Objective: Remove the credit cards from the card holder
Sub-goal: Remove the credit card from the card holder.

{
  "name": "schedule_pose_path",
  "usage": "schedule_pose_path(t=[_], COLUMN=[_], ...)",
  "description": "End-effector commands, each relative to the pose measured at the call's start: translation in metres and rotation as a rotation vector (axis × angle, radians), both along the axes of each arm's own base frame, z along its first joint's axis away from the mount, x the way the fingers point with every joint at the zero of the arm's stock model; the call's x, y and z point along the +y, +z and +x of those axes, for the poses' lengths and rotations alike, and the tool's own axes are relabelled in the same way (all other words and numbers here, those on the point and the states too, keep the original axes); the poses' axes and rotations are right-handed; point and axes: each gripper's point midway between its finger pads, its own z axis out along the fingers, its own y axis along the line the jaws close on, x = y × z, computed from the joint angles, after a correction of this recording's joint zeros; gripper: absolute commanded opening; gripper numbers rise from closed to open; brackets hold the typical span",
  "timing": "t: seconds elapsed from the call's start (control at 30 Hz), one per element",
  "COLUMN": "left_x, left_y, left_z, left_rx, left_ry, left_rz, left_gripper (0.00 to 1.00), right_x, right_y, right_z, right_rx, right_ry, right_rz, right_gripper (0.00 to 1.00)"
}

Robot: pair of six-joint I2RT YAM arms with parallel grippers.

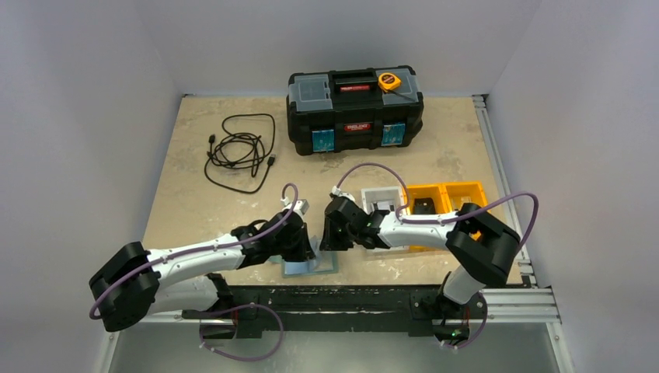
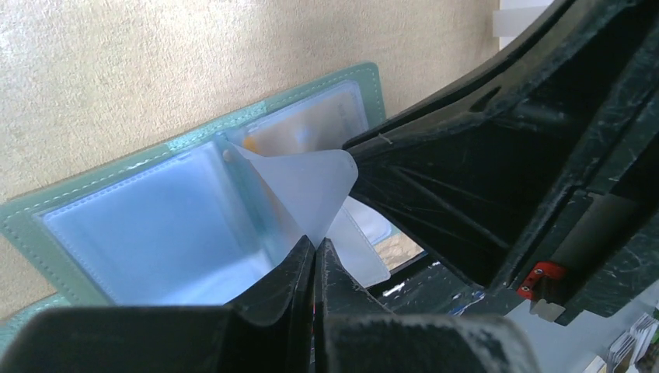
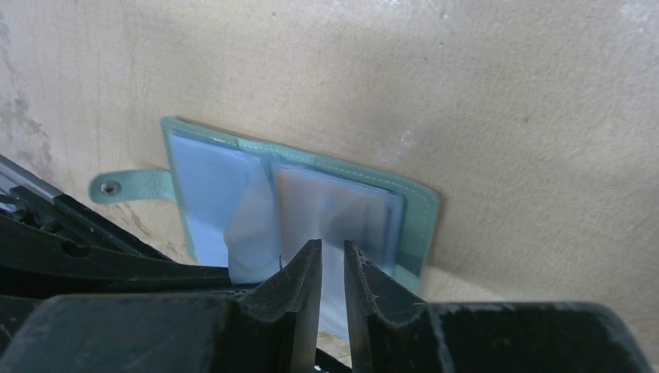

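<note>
The teal-green card holder (image 1: pixel 315 266) lies open on the table near the front edge, between my two grippers. My left gripper (image 2: pixel 316 242) is shut on a translucent pocket leaf (image 2: pixel 303 183) of the card holder (image 2: pixel 47 225) and lifts it off the page. Through the pocket behind the leaf shows a tan-orange credit card (image 2: pixel 311 124). My right gripper (image 3: pixel 332 245) hovers over the card holder (image 3: pixel 420 225), its jaws a narrow gap apart just above the pocket holding the tan-orange card (image 3: pixel 334 206). Nothing shows gripped between them. The side tab (image 3: pixel 128 186) points left.
A black toolbox (image 1: pixel 355 113) with a yellow tape measure (image 1: pixel 389 81) on top stands at the back. A coiled black cable (image 1: pixel 241 151) lies at the back left. A white bin (image 1: pixel 378 203) and orange bins (image 1: pixel 455 200) sit to the right, by my right arm.
</note>
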Motion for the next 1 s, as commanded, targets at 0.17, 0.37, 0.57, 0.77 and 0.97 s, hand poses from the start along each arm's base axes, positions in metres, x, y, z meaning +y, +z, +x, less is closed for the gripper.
schedule_pose_path(t=[0.17, 0.37, 0.57, 0.77, 0.97], left_x=[0.011, 0.052, 0.087, 0.096, 0.091], left_y=[0.015, 0.022, 0.039, 0.051, 0.053], left_z=[0.007, 0.006, 0.004, 0.003, 0.002], left_rx=[-0.047, -0.044, -0.085, -0.101, -0.090], left_ry=[0.052, 0.174, 0.276, 0.289, 0.267], left_rz=[0.001, 0.146, 0.205, 0.191, 0.172], left_gripper=[0.23, 0.33, 0.33, 0.33, 0.32], right_x=[0.032, 0.037, 0.055, 0.075, 0.083], right_y=[0.021, 0.029, 0.039, 0.026, -0.001], right_z=[0.003, -0.004, -0.016, -0.028, -0.032], right_rx=[-0.020, -0.019, -0.029, -0.009, 0.037], right_ry=[0.061, 0.084, 0.129, 0.178, 0.192], right_rz=[0.102, 0.121, 0.134, 0.108, 0.078], right_gripper=[0.17, 0.16, 0.16, 0.17, 0.16])
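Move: The card holder's clear leaf stands half-turned, its edge pinched in the left hand. The left page it is to lie on is centred about 5 cm left of that hand, 1 cm back and 3 cm below, with the strap some 12 cm left and 1 cm back; the right page is roughly 3 cm right and 1 cm back. From the right hand, the left page lies about 8 cm left, 3 cm back and 2 cm down, the right page straight back 3 cm. The clear leaf is let go by the left fingers, which open about a third as that hand rises and swings some 10 cm left, away over the left page, turning a little counter-clockwise. The right hand, fingers still slightly apart at the leaf's right side, follows it over, about 7 cm left and less back, slowly first, then lifting a couple of centimetres and dipping onto the left page. ##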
